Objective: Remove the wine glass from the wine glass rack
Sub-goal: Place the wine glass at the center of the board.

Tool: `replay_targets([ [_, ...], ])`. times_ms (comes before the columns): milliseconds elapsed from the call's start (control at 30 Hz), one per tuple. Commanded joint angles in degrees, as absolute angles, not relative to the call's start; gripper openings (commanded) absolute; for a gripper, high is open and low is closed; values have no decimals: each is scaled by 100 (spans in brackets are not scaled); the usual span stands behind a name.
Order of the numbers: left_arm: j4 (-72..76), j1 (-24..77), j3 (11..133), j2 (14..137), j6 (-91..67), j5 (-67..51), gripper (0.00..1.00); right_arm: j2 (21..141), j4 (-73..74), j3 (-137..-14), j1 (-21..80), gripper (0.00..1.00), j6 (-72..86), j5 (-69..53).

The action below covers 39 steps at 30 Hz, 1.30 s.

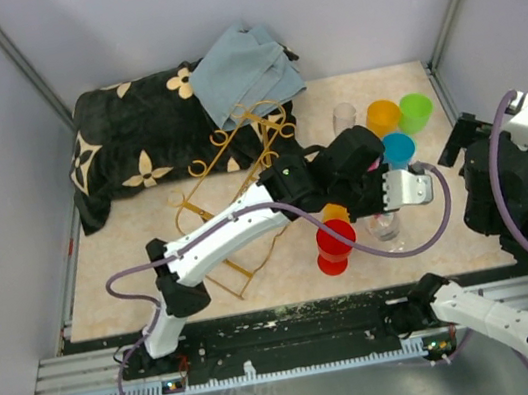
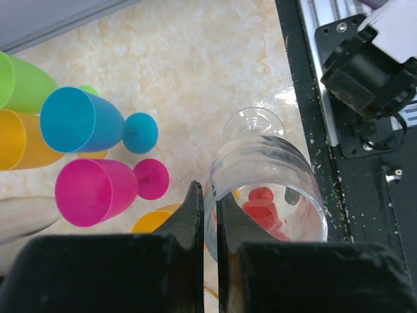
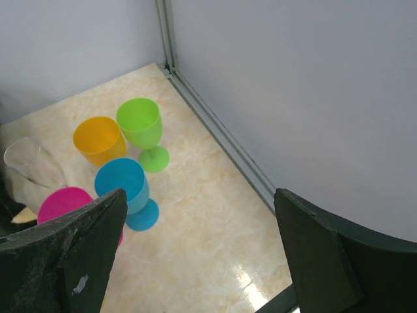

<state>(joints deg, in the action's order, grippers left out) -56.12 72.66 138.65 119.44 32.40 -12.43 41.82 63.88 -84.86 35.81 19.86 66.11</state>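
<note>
My left gripper [image 2: 210, 208] is shut on the rim of a clear wine glass [image 2: 267, 182], one finger inside the bowl and one outside. The glass is held upright in the air with its foot towards the table, near the front edge at the right [image 1: 384, 228]. The gold wire wine glass rack [image 1: 238, 161] stands to the left, apart from the glass, partly hidden behind the left arm. My right gripper [image 3: 201, 195] is open with nothing between its fingers, raised at the right side of the table [image 1: 459, 139].
Red [image 1: 335, 244], orange [image 1: 383, 117], green [image 1: 416, 111], blue [image 1: 399, 148] and pink [image 2: 104, 189] plastic wine glasses and another clear glass [image 1: 344, 116] crowd the right half. A black flowered cloth [image 1: 133, 138] and a blue-grey cloth [image 1: 243, 74] lie behind the rack. Walls enclose the table.
</note>
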Motion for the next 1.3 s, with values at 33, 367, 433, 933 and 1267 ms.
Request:
replay_targets([
  [33,-5146,7291,13804,12325,3498,-1107,0,4082,6537,-8694,3560,94,2185,6605],
  [367,-5172,7290,13792,12910,3731,-1109,0,3964,6686,-8901,3560,95,2153,6605],
  [433,-5244,7288,13781,12986,3794,-1139,0,3960,6665,-8936,3560,95,2094,6609],
  [933,-5744,7290,13530,13195,4147,-1104,0,3860,6647,-8780,3558,96,2118,6435],
  [1267,-5621,7288,13553,13161,4193,-939,49,3834,6618,-8651,3560,96,2101,6378],
])
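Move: The left hand already holds the clear wine glass by its rim; the open spot on the board that it is bound for lies about 28 cm below, some 2 cm back and 2 cm to the right. The red glass stands about 7 cm to the hand's left, nearly level with it fore and aft; the orange glass some 9 cm ahead and 6 left, the magenta about 15 cm straight ahead. From the right hand, that spot is about 18 cm left, 4 back and 40 below. The left hand lowers the clear glass about 13 cm towards the bare board just right of the red glass, sinking fast at first and then easing down, with a small shift forward and to the right while the fingers tip some 15 degrees steeper towards the board. With the foot down on the board the hand holds its height, and the fingers, shut until then, open partway on either side of the rim and let go. ##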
